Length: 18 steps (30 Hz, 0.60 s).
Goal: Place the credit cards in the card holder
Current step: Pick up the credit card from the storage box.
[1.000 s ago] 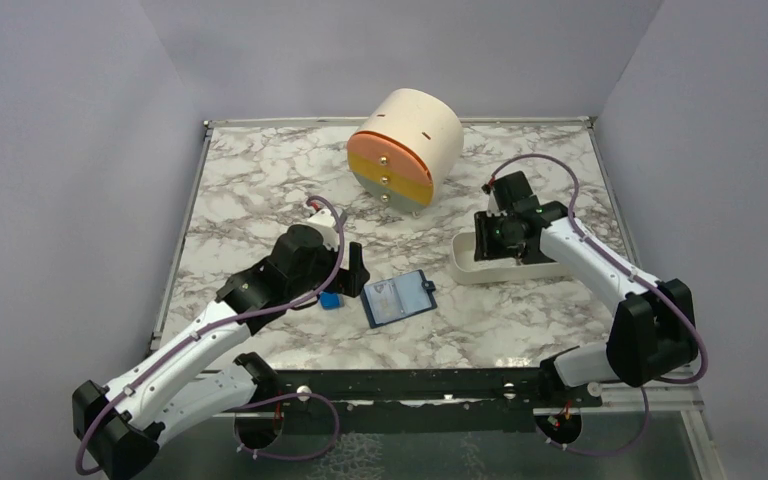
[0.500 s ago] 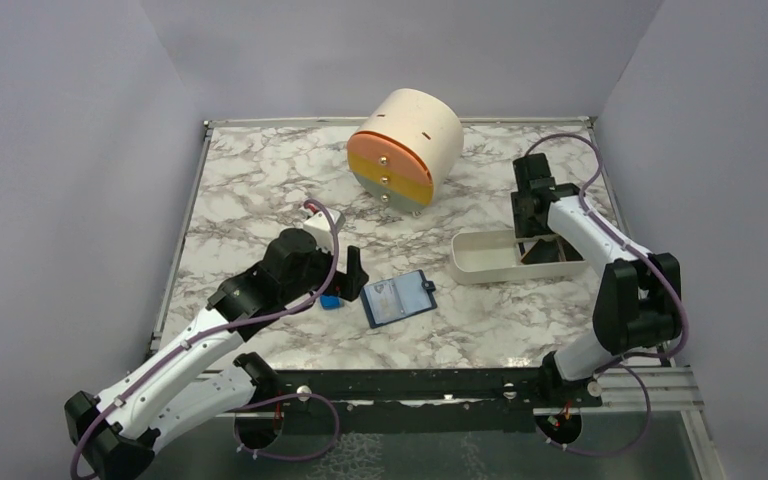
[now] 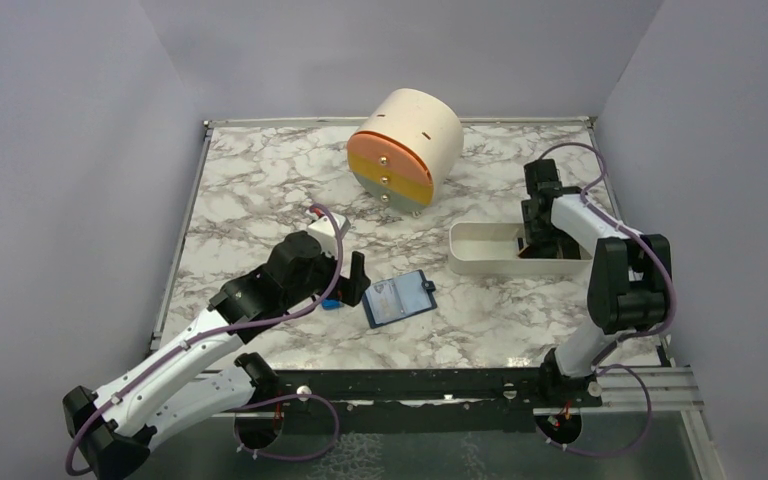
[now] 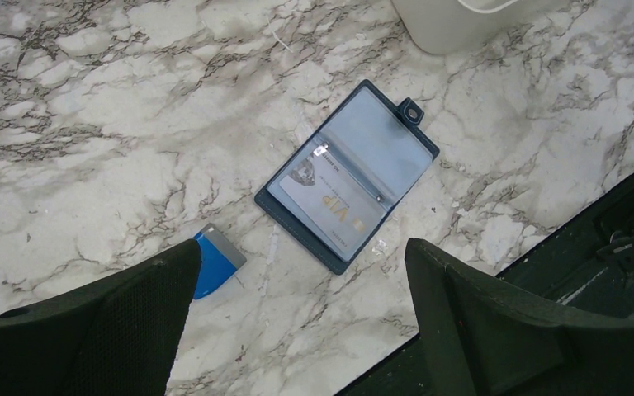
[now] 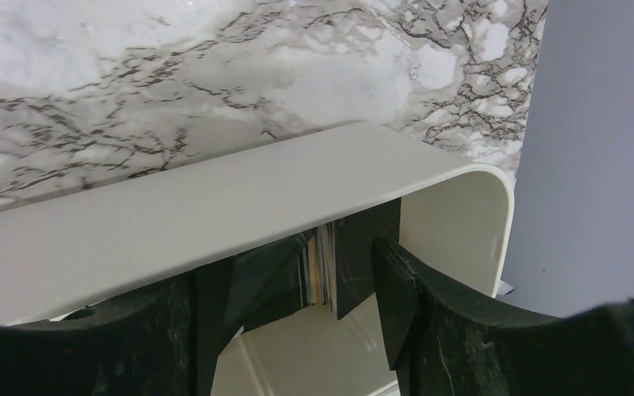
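Observation:
The card holder [image 3: 400,298] [image 4: 348,172] lies open on the marble near the table's front, snap tab to the right. One pale credit card [image 4: 330,202] marked VIP shows in its left half. My left gripper [image 3: 346,284] [image 4: 297,330] hovers just left of it, open and empty. More credit cards [image 5: 320,268] stand on edge in a stack inside the white tray [image 3: 480,264] [image 5: 215,206], held by a dark stand. My right gripper [image 3: 531,243] [image 5: 297,318] dips into the tray's right end, open, nothing between its fingers, the stack just beyond them.
A small blue block [image 3: 331,302] [image 4: 215,262] with a grey edge lies by the left gripper's finger. A round cream drawer unit [image 3: 405,145] with orange and yellow fronts stands at the back. The table's dark front rail [image 4: 627,231] runs just past the card holder.
The right arm swung from the tray's left part to its right end, lowered in, and its jaws widened. The left gripper drew back slightly and opened a little more.

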Motion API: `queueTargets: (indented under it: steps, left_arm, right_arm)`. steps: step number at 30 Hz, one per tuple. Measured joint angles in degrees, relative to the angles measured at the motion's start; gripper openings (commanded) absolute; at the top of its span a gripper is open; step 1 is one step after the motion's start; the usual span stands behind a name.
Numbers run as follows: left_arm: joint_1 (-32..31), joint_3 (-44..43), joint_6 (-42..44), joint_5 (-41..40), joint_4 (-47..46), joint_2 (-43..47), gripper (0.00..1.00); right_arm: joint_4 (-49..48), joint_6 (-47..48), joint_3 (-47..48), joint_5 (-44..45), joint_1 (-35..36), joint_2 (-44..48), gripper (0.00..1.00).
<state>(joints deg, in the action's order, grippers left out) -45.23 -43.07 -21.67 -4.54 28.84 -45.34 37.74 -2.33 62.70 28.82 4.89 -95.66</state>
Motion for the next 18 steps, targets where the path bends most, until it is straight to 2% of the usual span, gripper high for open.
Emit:
queueTargets:
  steps: [7, 18]
  left_arm:
    - [-0.55, 0.0, 0.44, -1.01, 0.09, -1.31, 0.97]
    - [-0.61, -0.02, 0.42, -1.55, 0.22, -2.51, 0.97]
  right_arm:
    - [-3.02, 0.72, -1.38, -0.02, -2.21, -1.33, 0.59]
    - [-6.49, 2.1, -2.45, -1.97, -4.9, -2.03, 0.16]
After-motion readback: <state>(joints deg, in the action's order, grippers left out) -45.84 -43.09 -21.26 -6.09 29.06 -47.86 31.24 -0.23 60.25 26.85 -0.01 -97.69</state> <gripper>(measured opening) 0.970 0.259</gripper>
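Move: The card stack stands on edge in the storage box, just ahead of the right hand's closing direction: about 2 cm to its right, level fore and aft, and some 3 cm lower. A tilted dark card lies roughly 4 cm to the hand's left and 4 cm down; the box's right end wall is about 7 cm to its right. From the idle left hand, the stack is some 46 cm right, 13 cm ahead and 15 cm below. Rightward and down together, the right hand slides about 2.5 cm towards the box's right end and sinks some 2 cm deeper among the cards, its tilt practically unchanged. As it slows, the half-open fingers close to about a quarter open, one on each side of the upright stack; whether both pads already touch it can't be seen. ##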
